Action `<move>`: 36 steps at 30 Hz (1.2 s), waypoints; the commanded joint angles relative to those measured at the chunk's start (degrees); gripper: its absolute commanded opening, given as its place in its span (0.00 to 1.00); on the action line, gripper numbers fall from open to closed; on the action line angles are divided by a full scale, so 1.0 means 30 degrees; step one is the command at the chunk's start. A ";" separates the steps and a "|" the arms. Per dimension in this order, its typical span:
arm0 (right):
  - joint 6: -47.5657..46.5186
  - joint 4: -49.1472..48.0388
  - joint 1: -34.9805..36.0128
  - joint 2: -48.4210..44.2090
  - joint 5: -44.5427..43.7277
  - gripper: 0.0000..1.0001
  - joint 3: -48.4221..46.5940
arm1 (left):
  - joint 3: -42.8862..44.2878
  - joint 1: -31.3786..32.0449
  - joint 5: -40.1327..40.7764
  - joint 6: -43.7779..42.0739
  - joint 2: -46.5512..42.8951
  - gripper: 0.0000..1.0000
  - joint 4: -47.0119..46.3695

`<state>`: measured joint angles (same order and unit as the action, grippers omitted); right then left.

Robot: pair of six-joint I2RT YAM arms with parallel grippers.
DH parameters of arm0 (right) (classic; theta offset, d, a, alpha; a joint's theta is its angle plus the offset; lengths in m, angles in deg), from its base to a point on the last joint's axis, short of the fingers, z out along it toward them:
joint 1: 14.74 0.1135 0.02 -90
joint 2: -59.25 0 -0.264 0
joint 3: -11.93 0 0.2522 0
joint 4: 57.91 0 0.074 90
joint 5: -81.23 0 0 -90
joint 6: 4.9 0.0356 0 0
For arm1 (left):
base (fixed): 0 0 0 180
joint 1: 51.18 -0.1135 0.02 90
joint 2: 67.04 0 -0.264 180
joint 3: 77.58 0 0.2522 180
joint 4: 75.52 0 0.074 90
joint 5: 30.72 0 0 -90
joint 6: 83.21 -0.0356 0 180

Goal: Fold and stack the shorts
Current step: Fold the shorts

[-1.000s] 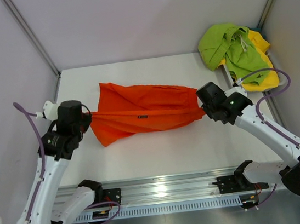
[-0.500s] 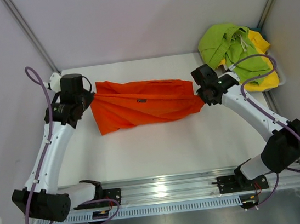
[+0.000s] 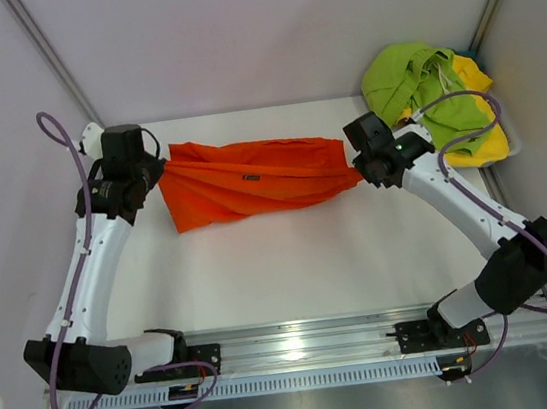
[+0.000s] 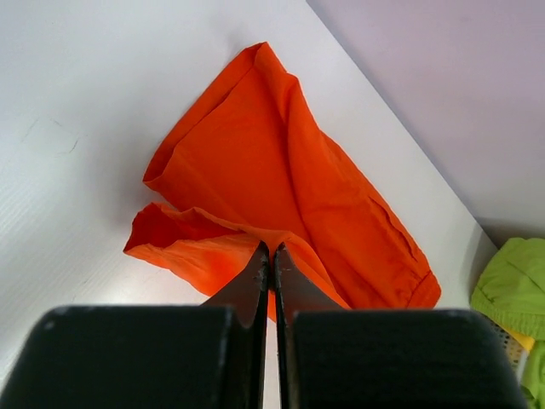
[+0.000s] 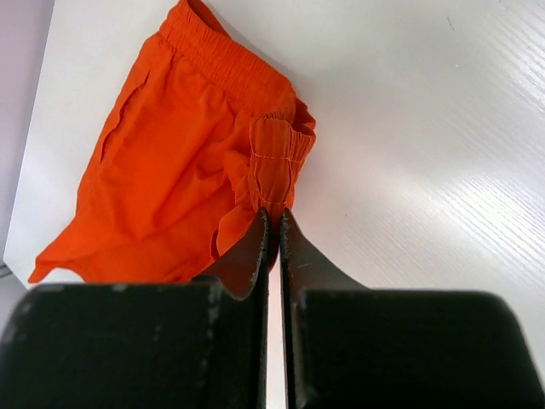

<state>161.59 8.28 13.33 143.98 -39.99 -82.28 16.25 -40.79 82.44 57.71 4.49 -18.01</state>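
Note:
The orange shorts [image 3: 250, 182] hang stretched sideways between my two grippers over the far half of the white table [image 3: 293, 273]. My left gripper [image 3: 157, 175] is shut on their left hem end [image 4: 271, 241]. At the right end my right gripper [image 3: 356, 165] is shut on the bunched elastic waistband [image 5: 274, 170]. The cloth [image 4: 298, 179] sags toward the table in loose folds, and part of it [image 5: 162, 187] lies on the surface. Lime green shorts [image 3: 419, 84] lie heaped over yellow shorts [image 3: 487, 141] at the far right corner.
A white basket rim [image 3: 511, 148] shows under the green and yellow heap. Grey walls enclose the table on the left, far and right sides. A metal rail [image 3: 302, 347] with the arm bases runs along the near edge.
Both grippers have carried the orange shorts away from the arm bases toward the back wall, and both arms have stretched out further; the grips have not changed.

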 commanded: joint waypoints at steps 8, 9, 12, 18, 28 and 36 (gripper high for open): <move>0.2363 0.2270 0.2385 -0.5267 -0.1867 0.00 0.2818 | -0.1053 -0.0242 -0.1127 -0.0010 -0.4093 0.00 0.0535; 0.2568 0.2416 0.2593 -0.5593 -0.2042 0.00 0.3053 | -0.1520 -0.0155 -0.1156 0.0078 -0.4473 0.00 0.0506; 0.3535 0.3847 0.3267 -0.6853 -0.2423 0.00 0.3873 | -0.2402 0.0080 -0.1215 0.0254 -0.5792 0.00 0.0709; 0.5177 0.5522 0.4059 -0.9516 -0.2777 0.00 0.4724 | -0.2581 0.0842 -0.1186 0.0401 -0.6967 0.00 0.1354; 0.5237 0.5817 0.3768 -0.8911 -0.3772 0.00 0.3847 | -0.0357 0.0872 -0.0454 -0.0360 -0.4158 0.00 0.0800; 0.2455 0.2746 0.0255 -0.7326 -0.1343 0.00 0.3905 | 0.0700 0.0872 0.0132 -0.0799 -0.1667 0.00 -0.0635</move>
<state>172.74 17.74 18.03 121.29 -41.91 -69.03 14.79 -37.73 77.50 57.86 -1.35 -15.43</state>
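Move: The orange shorts are already pinched in both my hands. Their middle lies about 21 cm to the right of my left hand, roughly 1 cm nearer me and some 13 cm lower. From my right hand it lies about 21 cm left, 6 cm farther out and 9 cm down. The green shorts on the basket are about 20 cm right of that hand and 14 cm ahead; the yellow shorts are around 30 cm right and 10 cm ahead. With fingers still shut on the orange shorts, I draw both hands back towards me while lifting about 3 cm, my left by some 9 cm and my right by about 13. Then I reverse and carry both forward again, drifting right and sinking a little, regaining roughly 5 cm with my left and less with my right. The cloth stays stretched between them. ##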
